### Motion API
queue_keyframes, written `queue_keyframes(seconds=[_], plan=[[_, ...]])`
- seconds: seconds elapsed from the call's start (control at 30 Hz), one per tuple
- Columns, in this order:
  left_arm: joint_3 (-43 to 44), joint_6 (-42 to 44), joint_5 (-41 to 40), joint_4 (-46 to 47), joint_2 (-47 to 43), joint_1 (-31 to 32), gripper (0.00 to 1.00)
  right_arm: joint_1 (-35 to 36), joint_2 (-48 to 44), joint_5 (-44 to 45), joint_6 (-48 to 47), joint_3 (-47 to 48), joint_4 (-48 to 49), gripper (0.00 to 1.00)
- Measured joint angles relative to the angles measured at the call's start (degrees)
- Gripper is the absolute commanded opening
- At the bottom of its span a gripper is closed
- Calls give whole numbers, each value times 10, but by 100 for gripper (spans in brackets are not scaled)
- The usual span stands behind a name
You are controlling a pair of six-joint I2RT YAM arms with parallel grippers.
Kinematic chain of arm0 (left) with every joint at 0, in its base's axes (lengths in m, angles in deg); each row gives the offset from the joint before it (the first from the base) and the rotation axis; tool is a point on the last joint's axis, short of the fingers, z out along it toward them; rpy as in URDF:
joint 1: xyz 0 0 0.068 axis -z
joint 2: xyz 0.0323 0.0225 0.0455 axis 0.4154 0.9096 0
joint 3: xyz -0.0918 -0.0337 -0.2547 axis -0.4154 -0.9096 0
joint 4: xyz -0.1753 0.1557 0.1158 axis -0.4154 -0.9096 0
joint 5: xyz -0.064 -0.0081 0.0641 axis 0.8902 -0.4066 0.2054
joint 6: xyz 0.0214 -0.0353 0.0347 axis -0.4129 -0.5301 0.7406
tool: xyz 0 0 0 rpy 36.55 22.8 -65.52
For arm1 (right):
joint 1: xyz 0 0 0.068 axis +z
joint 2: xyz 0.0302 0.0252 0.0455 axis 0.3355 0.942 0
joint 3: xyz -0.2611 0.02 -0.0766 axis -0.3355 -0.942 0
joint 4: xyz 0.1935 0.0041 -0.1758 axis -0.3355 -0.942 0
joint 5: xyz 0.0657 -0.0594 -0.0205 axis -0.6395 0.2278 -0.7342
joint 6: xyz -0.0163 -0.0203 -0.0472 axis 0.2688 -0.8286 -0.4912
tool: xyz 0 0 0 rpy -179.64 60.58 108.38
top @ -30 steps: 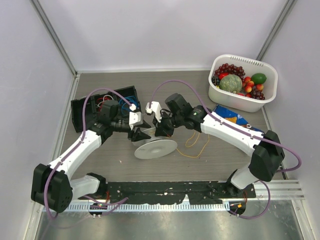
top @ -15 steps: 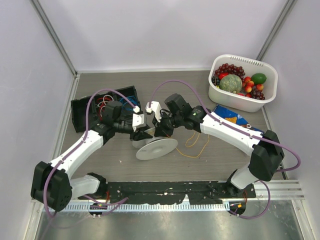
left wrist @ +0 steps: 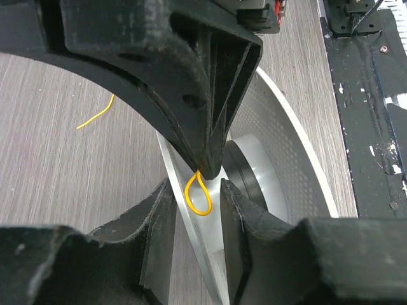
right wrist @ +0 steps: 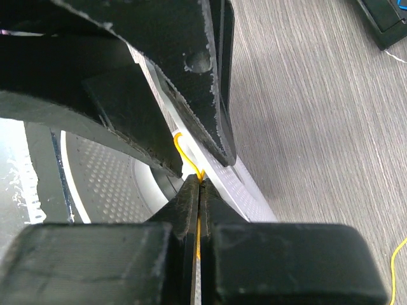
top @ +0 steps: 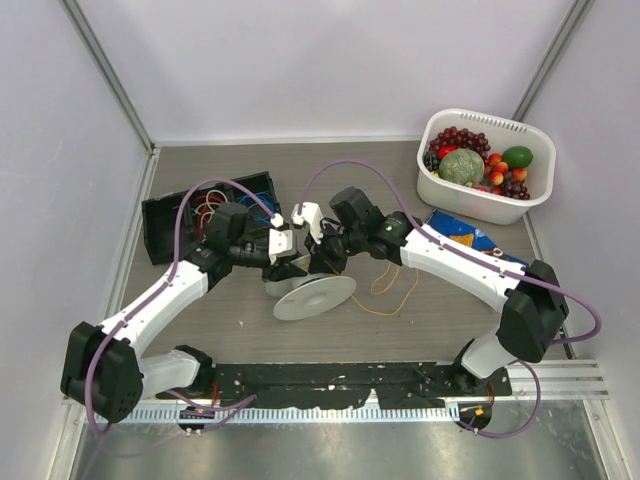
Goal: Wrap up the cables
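The white spool (top: pixel 315 297) lies tilted mid-table. My right gripper (top: pixel 322 262) is shut on the cables' thin yellow wire (right wrist: pixel 184 152) at the spool's upper rim, and a small loop (left wrist: pixel 198 197) sticks out past its tips. The rest of the cables (top: pixel 395 285) trails in loose loops to the right of the spool. My left gripper (top: pixel 283 268) meets it from the left. Its fingers (left wrist: pixel 162 216) stand on either side of the far flange (left wrist: pixel 191 254), closed in on it, with the loop between them untouched. The hub (left wrist: pixel 245 171) and the perforated near flange (left wrist: pixel 280 146) show behind.
A black box (top: pixel 165 225) with blue and red-and-white wire coils sits at the back left. A white tub (top: pixel 480 205) of fruit stands at the back right, a blue bag (top: pixel 470 235) beside it. A black rail (top: pixel 330 380) runs along the near edge.
My left gripper has barely moved and its jaws have narrowed round the flange. The spool has shifted slightly right. The right gripper keeps its hold on the wire.
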Motion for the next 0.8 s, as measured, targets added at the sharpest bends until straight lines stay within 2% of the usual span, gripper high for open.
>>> queue_keyframes(seconds=[0.23, 0.3, 0.4, 0.67, 0.77, 0.8], plan=[[0, -4, -16, 6, 0, 8, 24, 0, 0, 2, 5, -1, 1, 1], [0, -4, -27, 11, 0, 8, 17, 0, 0, 1, 7, -1, 0, 1], [0, -8, -38, 15, 0, 9, 0, 0, 0, -1, 11, -2, 1, 1], [-15, -60, -57, 42, -13, 10, 0, 2, 0, 4, 44, -7, 15, 1], [-30, -71, -67, 56, -29, 10, 0, 4, 0, 7, 50, -12, 26, 9], [-33, -73, -70, 59, -32, 10, 0, 4, -1, 7, 52, -13, 28, 15]])
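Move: The yellow cable's small loop, poking from the right hand's shut fingertips at the top of the upright spool's far flange, lies about 1 cm right of and 1 cm below the left hand, level with it fore and aft, and about 1 cm left of the right hand. From the left hand, the spool's middle is roughly 4 cm back and 9 cm below, neither left nor right; the cable's slack on the table is some 19 cm right, 2 cm ahead and 17 cm below. The left hand eases forward about 1 cm, fingers still pointing right across the top of the far flange, and closes from about a third open to nearly shut on the flange rim and the cable loop beside it, while its wrist swings some 5 degrees counter-clockwise. The right hand keeps its pinch on the yellow cable and stays almost in place, its wrist only tipping slightly as it holds the loop up to the left fingertips. ##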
